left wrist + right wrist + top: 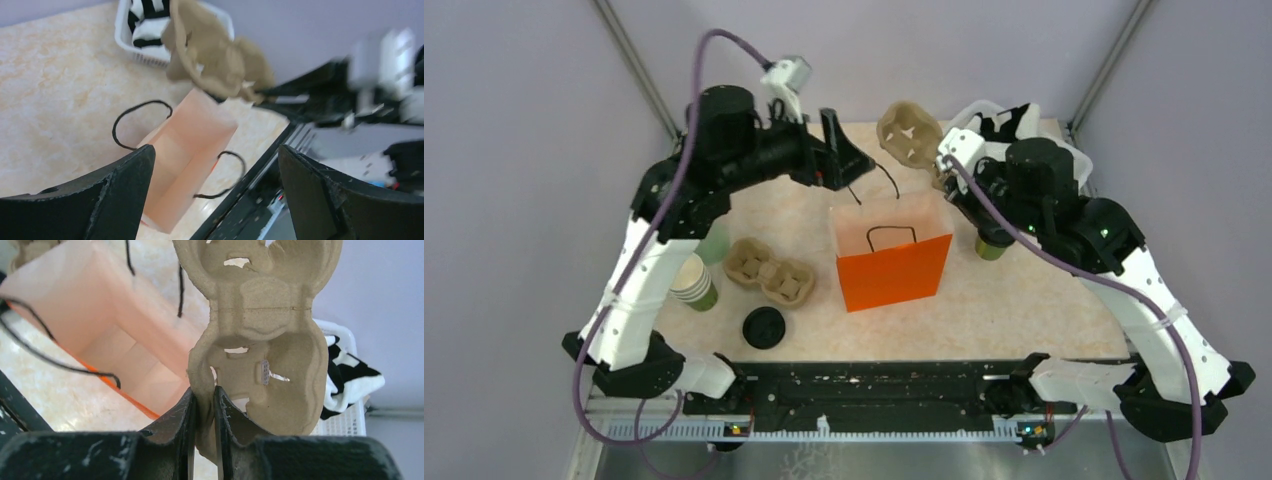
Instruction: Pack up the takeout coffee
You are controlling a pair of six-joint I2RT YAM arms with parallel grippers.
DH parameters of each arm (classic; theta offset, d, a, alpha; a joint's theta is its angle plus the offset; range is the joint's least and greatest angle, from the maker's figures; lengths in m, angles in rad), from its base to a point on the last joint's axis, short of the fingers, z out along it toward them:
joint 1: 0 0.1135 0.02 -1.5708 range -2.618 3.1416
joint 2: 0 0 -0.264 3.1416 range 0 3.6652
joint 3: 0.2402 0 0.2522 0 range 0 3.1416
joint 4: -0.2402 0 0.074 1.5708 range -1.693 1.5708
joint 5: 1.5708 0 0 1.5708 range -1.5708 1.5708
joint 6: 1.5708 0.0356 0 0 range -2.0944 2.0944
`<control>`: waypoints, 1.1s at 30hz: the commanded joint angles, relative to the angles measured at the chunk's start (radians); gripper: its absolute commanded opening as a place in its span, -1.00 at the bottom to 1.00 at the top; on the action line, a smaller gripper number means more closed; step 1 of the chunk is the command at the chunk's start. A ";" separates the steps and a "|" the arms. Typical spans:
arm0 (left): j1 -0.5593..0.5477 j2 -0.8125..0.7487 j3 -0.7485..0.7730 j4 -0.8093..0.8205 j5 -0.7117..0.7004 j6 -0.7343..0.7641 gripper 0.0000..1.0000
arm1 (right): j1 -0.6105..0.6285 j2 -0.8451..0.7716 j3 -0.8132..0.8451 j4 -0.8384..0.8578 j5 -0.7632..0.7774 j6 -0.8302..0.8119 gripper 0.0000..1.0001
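Observation:
The takeout coffee (990,247) shows only as a bit of green cup under my right arm, its top hidden. An orange paper bag (892,258) stands open mid-table. My left gripper (854,165) hovers behind the bag, open and holding nothing. In the left wrist view this gripper (215,149) looks down past the bag's mouth (187,145). My right gripper (204,392) is shut on the edge of a brown pulp cup carrier (265,315). The carrier (909,132) hangs in the air above and behind the bag (115,340).
A second pulp carrier (769,270) lies left of the bag. A stack of lidless green cups (694,283) stands by the left arm, and a loose black lid (764,327) lies near the front. A white basket (350,415) with black-and-white cloth sits back right.

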 commanded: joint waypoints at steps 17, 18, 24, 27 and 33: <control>0.296 0.081 0.100 0.057 0.365 -0.462 0.32 | 0.099 -0.011 -0.022 0.083 -0.082 -0.322 -1.00; 0.296 0.079 0.090 0.056 0.362 -0.461 0.28 | 0.105 -0.009 -0.020 0.081 -0.078 -0.325 -1.00; 0.296 0.077 0.047 0.050 0.356 -0.460 -0.13 | 0.119 0.002 -0.018 0.085 -0.070 -0.331 -1.00; 0.296 0.075 0.043 0.040 0.355 -0.459 -0.32 | 0.119 0.003 -0.019 0.094 -0.059 -0.334 -1.00; 0.295 0.066 0.012 0.044 0.351 -0.459 -0.83 | 0.130 0.008 -0.023 0.095 -0.038 -0.326 -1.00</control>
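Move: The cup carrier, still held by the right fingers at its near right edge, has its middle about 8 cm to the right of the left hand, 5 cm ahead and some 4 cm lower; from the right hand that is 5 cm ahead and 5 cm left. The open bag's middle lies about 7 cm left of the right hand, 3 cm back and 21 cm down. The lidded cup stands some 14 cm right of that hand, 4 cm ahead, 28 cm below. The left fingers close on the free left end of the cup carrier and pinch its edge, after the hand swings up and left about 7 cm, then comes down again and back right, ending some 5 cm farther forward with the fingers tipped down. The right hand keeps its grip and brings the carrier about 4 cm left towards them, turning it nearly 20 degrees counter-clockwise and tipping the far end up. ##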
